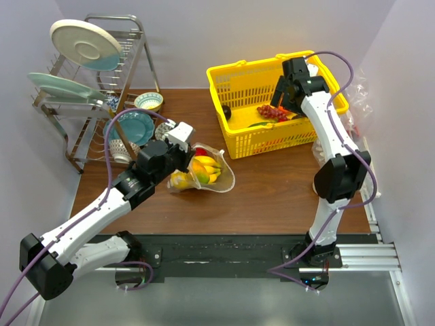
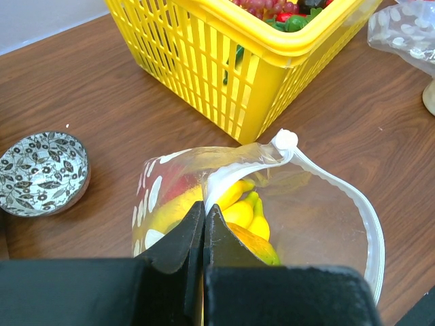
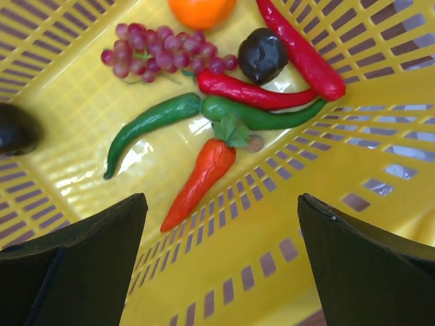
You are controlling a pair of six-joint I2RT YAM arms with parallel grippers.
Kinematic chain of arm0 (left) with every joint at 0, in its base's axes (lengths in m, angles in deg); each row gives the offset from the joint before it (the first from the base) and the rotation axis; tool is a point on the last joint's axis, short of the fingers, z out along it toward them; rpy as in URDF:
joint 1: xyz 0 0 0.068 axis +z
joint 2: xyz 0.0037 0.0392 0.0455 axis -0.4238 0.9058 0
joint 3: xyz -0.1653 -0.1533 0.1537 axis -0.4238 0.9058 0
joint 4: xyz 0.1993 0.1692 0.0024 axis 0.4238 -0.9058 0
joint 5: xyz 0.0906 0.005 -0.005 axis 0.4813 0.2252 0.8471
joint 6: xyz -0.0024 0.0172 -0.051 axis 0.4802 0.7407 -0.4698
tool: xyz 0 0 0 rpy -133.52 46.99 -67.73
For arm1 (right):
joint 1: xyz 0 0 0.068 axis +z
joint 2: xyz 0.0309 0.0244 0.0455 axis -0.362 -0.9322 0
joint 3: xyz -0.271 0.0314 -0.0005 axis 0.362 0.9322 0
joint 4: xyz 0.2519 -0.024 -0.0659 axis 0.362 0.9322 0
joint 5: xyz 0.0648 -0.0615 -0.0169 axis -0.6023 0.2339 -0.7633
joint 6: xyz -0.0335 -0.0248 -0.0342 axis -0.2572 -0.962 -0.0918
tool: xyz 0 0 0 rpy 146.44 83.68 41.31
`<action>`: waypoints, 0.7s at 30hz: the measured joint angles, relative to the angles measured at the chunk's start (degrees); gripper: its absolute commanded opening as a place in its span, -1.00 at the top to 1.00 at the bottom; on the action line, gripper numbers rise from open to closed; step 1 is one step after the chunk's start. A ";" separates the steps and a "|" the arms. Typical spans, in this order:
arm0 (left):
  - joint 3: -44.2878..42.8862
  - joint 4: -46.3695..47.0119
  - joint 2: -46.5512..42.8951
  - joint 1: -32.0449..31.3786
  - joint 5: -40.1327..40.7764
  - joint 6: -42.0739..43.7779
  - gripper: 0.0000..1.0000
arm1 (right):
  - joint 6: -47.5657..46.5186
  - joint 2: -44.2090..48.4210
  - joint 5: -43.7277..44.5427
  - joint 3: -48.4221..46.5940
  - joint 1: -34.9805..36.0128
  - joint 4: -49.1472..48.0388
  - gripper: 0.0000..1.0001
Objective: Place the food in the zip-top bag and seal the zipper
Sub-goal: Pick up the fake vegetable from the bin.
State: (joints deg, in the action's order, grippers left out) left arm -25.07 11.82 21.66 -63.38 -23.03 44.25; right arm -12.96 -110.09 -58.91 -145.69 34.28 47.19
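Note:
The zip-top bag (image 1: 216, 178) (image 2: 319, 224) lies on the brown table left of the yellow basket, with its mouth held open. Inside it are a yellow banana bunch (image 2: 248, 207) and an orange-green mango (image 2: 257, 246). My left gripper (image 1: 182, 151) (image 2: 204, 212) is shut on the bag's near mouth edge, pinching the whitish zipper (image 2: 230, 175). My right gripper (image 1: 281, 103) (image 3: 221, 204) hangs wide open inside the basket with nothing between its fingers. Below it lie two long dark green vegetables (image 3: 146, 129) (image 3: 265, 115).
The yellow basket (image 1: 234, 70) (image 2: 204, 61) (image 3: 319, 224) also holds a carrot (image 3: 200, 175), red peppers (image 3: 255, 94), grapes (image 3: 163, 51), an orange (image 3: 200, 10) and a dark fruit (image 3: 262, 54). A dish rack (image 1: 88, 88) stands back left, a patterned bowl (image 2: 41, 170) sits near the bag, and crumpled plastic (image 2: 408, 34) lies right.

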 measured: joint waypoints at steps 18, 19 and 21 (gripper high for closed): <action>0.00 -0.04 0.15 0.00 0.04 0.00 1.00 | 4.92 -17.27 -0.98 -1.27 -0.07 0.85 -0.84; 0.00 -0.04 0.15 0.00 0.04 0.00 1.00 | 5.18 -17.88 -1.42 -1.27 -0.09 0.94 -0.84; 0.00 -0.07 0.15 0.00 0.07 0.00 1.00 | 5.77 -18.93 -1.81 -1.29 -0.11 1.09 -0.84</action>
State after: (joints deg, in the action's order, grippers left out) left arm -25.07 11.76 21.81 -63.38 -22.96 44.25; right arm -7.19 -129.02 -60.73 -146.98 34.17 48.28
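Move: The carrot lies on the bin floor almost under the right hand, about 3 cm ahead, 1 cm left and roughly 19 cm down. From that hand, one green pepper is some 10 cm ahead and 3 cm left, the right green pepper about 7 cm ahead and 7 cm right, and the grapes 14 cm ahead and 1 cm right, all near floor depth. From the left hand the carrot is about 21 cm ahead, 31 cm right and 20 cm lower. Down into the yellow bin, gathering speed and then easing off: the right hand sinks about 15 cm towards the carrot and edges forward a little at first. The wrist tips some 15 degrees steeper, and the fingers stay wide open on either side of the carrot, with no touch on it to be seen. The left hand stays in place, still pinching the bag's rim. ##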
